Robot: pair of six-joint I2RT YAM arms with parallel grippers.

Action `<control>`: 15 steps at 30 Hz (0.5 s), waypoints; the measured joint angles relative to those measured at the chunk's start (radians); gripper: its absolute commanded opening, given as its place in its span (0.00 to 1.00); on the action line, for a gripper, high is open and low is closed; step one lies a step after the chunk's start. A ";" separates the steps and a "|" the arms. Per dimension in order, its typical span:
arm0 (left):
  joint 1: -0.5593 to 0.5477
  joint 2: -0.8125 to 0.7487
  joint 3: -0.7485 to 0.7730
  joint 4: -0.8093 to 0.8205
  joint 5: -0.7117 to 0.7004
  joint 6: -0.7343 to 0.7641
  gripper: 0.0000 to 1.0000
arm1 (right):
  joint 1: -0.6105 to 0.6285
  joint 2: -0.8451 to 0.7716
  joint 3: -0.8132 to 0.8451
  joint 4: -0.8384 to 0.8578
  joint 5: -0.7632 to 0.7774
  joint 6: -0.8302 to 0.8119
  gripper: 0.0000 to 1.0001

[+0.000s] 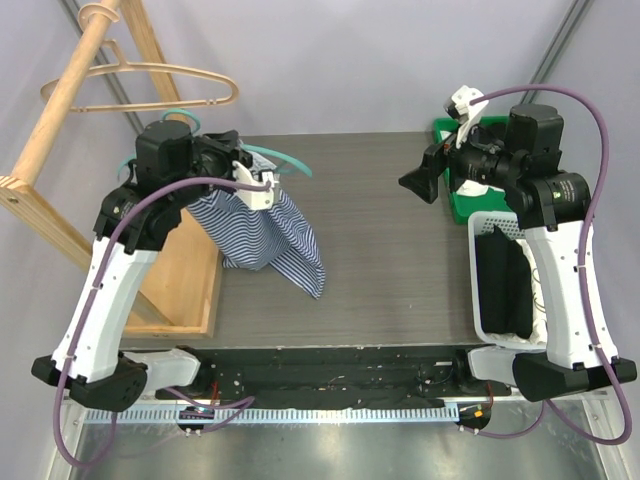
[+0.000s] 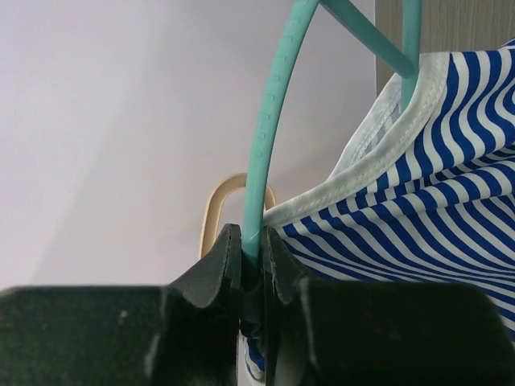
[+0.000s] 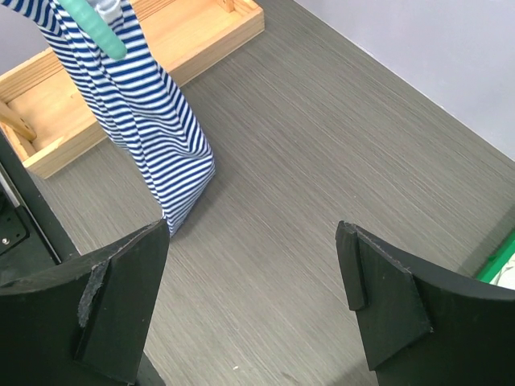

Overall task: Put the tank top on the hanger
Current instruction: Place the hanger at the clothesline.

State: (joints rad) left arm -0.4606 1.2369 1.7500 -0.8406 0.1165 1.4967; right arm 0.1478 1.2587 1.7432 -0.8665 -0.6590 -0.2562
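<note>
The striped tank top (image 1: 268, 235) hangs from the teal hanger (image 1: 292, 162) above the table's left side, and its lower hem reaches down to the tabletop. My left gripper (image 1: 260, 188) is shut on the hanger. In the left wrist view the jaws clamp the teal hanger (image 2: 257, 193) at my left gripper (image 2: 251, 241), with the tank top (image 2: 418, 201) draped to the right. My right gripper (image 1: 420, 180) hovers open over the table's right side, well apart from the top. In the right wrist view my right gripper (image 3: 253, 265) holds nothing, and the tank top (image 3: 145, 121) hangs beyond it.
A wooden rack (image 1: 60, 120) with a tan hanger (image 1: 150, 80) stands at the back left on a wooden base (image 1: 185, 280). A white basket (image 1: 482, 230) holding a black garment (image 1: 505, 280) sits at the right. A green bin (image 1: 460, 205) lies behind it.
</note>
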 measured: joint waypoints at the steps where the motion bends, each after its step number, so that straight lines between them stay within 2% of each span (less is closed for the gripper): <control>1: 0.019 0.005 0.012 -0.010 0.015 -0.001 0.00 | -0.002 0.000 0.000 -0.002 0.000 0.000 0.94; 5: 0.101 0.045 0.081 -0.063 0.078 -0.002 0.00 | -0.014 0.000 -0.003 -0.005 0.000 -0.004 0.95; 9: 0.173 0.116 0.220 -0.138 0.135 -0.002 0.00 | -0.030 0.000 -0.005 -0.016 -0.001 -0.010 0.96; 15: 0.214 0.200 0.436 -0.205 0.175 0.003 0.00 | -0.048 0.000 -0.005 -0.025 -0.002 -0.013 0.96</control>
State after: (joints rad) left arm -0.2462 1.4368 2.1864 -1.0454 0.2913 1.4998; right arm 0.1001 1.2587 1.7382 -0.8913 -0.6609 -0.2691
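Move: The left hand already holds the teal hanger with the tank top on it; the clothesline rod it is bound for lies some 22 cm to its left, about 7 cm farther forward and roughly 15 cm higher. The wooden hanger already on that rod has its middle about 14 cm ahead, 20 cm left and a few centimetres above. From the idle right hand the rod is some 54 cm left, 10 cm ahead and 19 cm up. The left hand carries the teal hanger and tank top towards the clothesline rod, first sweeping about 4 cm left with a couple of centimetres forward, then turning that sweep into a rise of nearly 6 cm, most of it late. Its fingers stay closed on the hanger throughout, and the wrist barely turns, so the hook travels up and left on the near side of the wooden hanger. ##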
